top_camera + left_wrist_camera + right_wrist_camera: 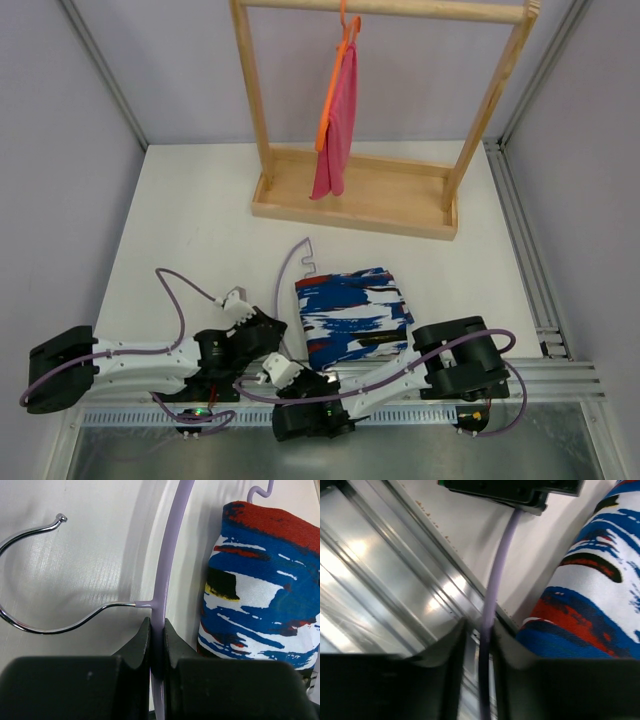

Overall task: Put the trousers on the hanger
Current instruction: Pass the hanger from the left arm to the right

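The trousers (pixel 352 312) lie folded on the white table, a blue, white, red and black print; they also show as trousers (pixel 265 580) and trousers (pixel 590 590). The lilac hanger (pixel 285 270) lies just left of them, its silver hook (pixel 30 580) pointing away. My left gripper (pixel 157 630) is shut on the hanger bar (pixel 167 555) just below the hook's root. My right gripper (pixel 479 627) straddles the same bar (pixel 497 575) lower down. Its jaws are narrow and blurred, with a gap still showing beside the left finger. In the top view it sits at the table's near edge (pixel 275 368), beside the left gripper (pixel 262 330).
A wooden rack (pixel 355 205) stands at the back, with an orange hanger and pink cloth (pixel 338 110) on its rail. A shiny metal rail (pixel 395 580) runs along the near table edge under my right gripper. Grey walls close in the sides.
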Controlling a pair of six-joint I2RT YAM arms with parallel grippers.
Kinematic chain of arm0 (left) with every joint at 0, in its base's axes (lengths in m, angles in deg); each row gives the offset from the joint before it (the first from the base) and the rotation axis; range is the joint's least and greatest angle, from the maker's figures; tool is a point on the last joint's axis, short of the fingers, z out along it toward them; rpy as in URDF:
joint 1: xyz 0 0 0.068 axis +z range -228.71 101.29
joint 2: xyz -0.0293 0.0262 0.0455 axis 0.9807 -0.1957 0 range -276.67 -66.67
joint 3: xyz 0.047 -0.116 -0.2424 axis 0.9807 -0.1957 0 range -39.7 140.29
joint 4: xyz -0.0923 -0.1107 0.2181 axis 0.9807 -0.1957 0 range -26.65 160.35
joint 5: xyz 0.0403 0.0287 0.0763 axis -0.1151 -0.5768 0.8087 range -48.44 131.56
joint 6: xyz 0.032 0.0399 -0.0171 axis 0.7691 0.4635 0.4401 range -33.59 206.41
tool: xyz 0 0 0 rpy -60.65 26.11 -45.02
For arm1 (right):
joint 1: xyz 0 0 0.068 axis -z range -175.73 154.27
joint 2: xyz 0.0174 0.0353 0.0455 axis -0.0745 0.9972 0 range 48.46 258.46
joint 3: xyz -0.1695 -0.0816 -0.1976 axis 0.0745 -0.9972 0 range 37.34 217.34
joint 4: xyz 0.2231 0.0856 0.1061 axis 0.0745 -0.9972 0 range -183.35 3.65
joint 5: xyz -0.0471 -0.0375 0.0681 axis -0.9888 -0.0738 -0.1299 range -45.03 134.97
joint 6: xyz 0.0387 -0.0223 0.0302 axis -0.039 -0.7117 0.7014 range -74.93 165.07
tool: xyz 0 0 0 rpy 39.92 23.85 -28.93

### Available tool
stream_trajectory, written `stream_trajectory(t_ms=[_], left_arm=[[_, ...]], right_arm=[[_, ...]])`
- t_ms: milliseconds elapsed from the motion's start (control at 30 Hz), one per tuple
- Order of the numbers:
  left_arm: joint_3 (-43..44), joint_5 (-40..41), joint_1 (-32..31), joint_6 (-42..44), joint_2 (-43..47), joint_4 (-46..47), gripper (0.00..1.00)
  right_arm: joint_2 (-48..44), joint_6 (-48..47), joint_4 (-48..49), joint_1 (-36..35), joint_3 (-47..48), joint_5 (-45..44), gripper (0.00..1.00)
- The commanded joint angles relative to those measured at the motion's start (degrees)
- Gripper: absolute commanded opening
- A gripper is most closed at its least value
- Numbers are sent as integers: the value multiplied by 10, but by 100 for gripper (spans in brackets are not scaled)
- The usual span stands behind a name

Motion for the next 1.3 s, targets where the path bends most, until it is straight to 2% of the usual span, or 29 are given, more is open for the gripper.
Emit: stream_trajectory(t_ms=[0, 100, 200, 267, 300, 367, 500, 700, 1000, 1033, 1133, 1267], left_arm=[[-3, -6, -9, 9, -2, -5, 0], [1, -7, -8, 15, 5, -8, 0], [22, -9, -8, 26, 34, -40, 1], [38, -4, -9, 37, 73, -63, 10], [47, -2, -9, 40, 86, -94, 22], [75, 11, -9, 40, 127, -135, 33], [122, 25, -9, 47, 180, -224, 42], [196, 41, -9, 63, 229, -344, 56], [405, 128, -9, 125, 262, -585, 59], [445, 139, -8, 128, 262, -600, 59], [494, 143, -8, 149, 258, -638, 59], [490, 130, -9, 163, 256, -631, 56]], right_arm=[[-6, 73, 5, 20, -14, -16, 20], [-18, 67, 15, 19, -12, -16, 4], [-42, 50, 34, 19, -14, -21, 4], [-81, 32, 62, 19, -29, -21, 4], [-97, 27, 98, 19, -49, -21, 4], [-138, 13, 136, 19, -72, -16, 4], [-169, 7, 220, 20, -117, -12, 4], [-189, -8, 275, 21, -121, 5, 4], [-319, -45, 359, 31, -175, -14, 4], [-342, -52, 365, 31, -179, -16, 4], [-379, -76, 384, 32, -189, -17, 4], [-459, -103, 415, 32, -205, -16, 4]])
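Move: The left hand already grips the hanger, its neck about 2 cm ahead of those fingers. The hanger's lower arm runs back from there to the right hand, about 11 cm back and 5 cm right of the left hand, and already lies between the right hand's half-closed fingers. The folded trousers lie some 3 cm ahead of the left hand and 18 cm to its right, about 13 cm ahead and 13 cm right of the right hand, slightly lower. Barely shifting, the right hand closes its fingers on the hanger's lower arm; the left then opens, lets go and withdraws straight up, bending out to its left, over 25 cm in all. The right keeps its pinch and lifts the hanger some 17 cm in two stages, rolling about 45 degrees with its left side rising. ##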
